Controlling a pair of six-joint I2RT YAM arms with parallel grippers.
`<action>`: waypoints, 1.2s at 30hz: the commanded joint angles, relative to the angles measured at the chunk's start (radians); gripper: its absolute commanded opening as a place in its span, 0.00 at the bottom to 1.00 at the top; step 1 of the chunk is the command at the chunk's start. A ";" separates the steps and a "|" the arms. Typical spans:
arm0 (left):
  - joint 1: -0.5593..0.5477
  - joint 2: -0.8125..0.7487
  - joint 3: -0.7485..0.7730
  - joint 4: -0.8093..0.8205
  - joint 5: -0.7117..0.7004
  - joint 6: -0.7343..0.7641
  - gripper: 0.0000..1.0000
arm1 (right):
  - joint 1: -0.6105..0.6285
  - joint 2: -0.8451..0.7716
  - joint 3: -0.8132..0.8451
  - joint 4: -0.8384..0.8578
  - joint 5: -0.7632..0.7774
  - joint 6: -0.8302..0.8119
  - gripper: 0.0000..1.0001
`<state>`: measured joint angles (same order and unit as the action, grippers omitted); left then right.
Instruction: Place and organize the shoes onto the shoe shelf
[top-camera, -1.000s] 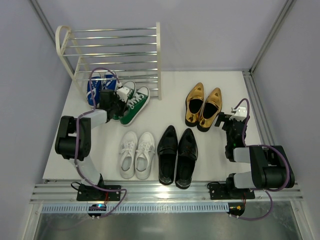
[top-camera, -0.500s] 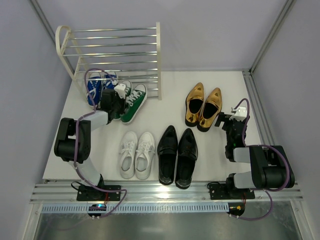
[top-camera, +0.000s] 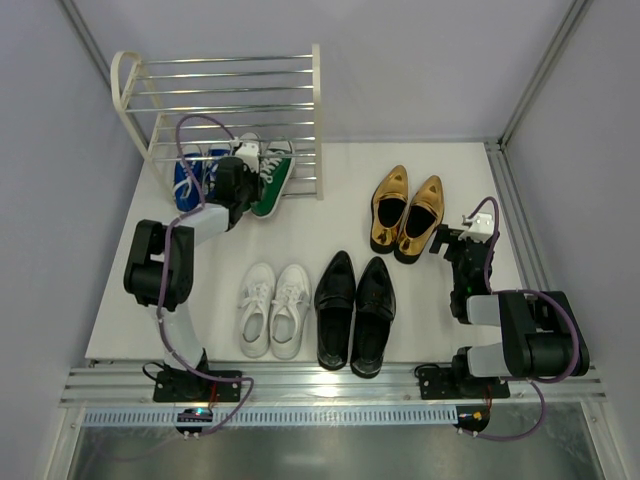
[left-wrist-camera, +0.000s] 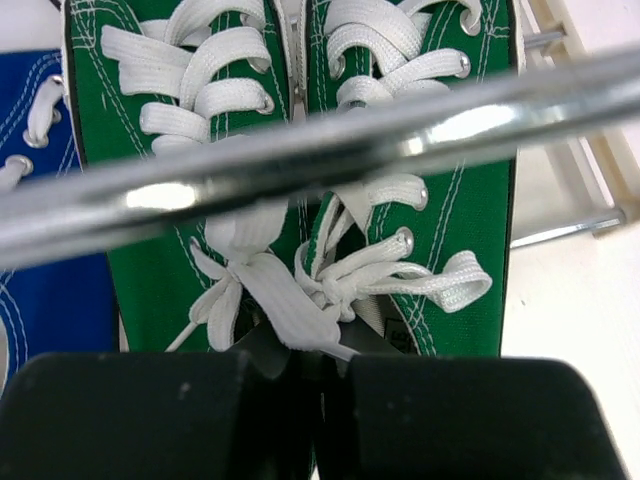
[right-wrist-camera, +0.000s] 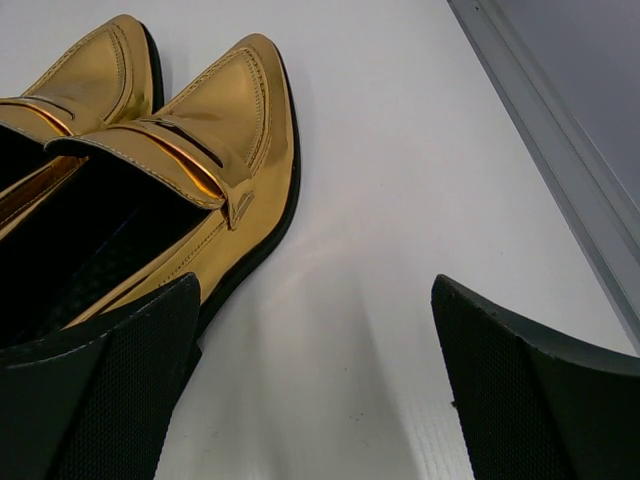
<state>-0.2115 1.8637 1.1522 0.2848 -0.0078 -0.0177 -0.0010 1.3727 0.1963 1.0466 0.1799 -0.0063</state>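
My left gripper is shut on the inner collars of the pair of green sneakers and holds them side by side, toes in under the shoe shelf. In the left wrist view the gripper pinches both sneakers together, and a chrome rod of the shelf crosses over their laces. The blue sneakers sit under the shelf to the left and also show in the left wrist view. My right gripper is open and empty beside the gold shoes. In the right wrist view it is just right of a gold shoe.
White sneakers and black loafers lie side by side on the white table near its front edge. A metal rail runs along the table's right edge. Grey walls stand close on both sides.
My left gripper has pushed the green sneakers away from me and to the right, from in front of the shelf to under its lowest rods. The right arm has not moved.
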 joint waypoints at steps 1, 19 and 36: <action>-0.002 0.008 0.131 0.241 -0.044 0.010 0.00 | 0.001 -0.009 0.005 0.076 0.000 -0.007 0.97; -0.014 0.152 0.311 0.301 -0.011 -0.097 0.00 | 0.001 -0.008 0.006 0.076 -0.002 -0.006 0.97; -0.012 0.097 0.166 0.390 -0.058 -0.146 0.79 | 0.001 -0.007 0.006 0.076 -0.002 -0.006 0.97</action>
<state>-0.2314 2.0651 1.3598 0.5560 -0.0486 -0.1585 -0.0010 1.3727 0.1963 1.0466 0.1799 -0.0063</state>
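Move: The left hand holds the green shoes, the pair's middle about 3 cm ahead and 2 cm right of it. Their place on the shelf's bottom tier lies some 6 cm ahead, 5 cm right and 6 cm below. The blue shoes are about 13 cm left, 1 cm ahead; the shelf's right side frame is 16 cm right, 6 cm ahead. From the right hand that place is roughly 20 cm ahead, 47 cm left. Left hand slides the green shoes some 6 cm forward into the shelf, opens wide and rises about 5 cm. ##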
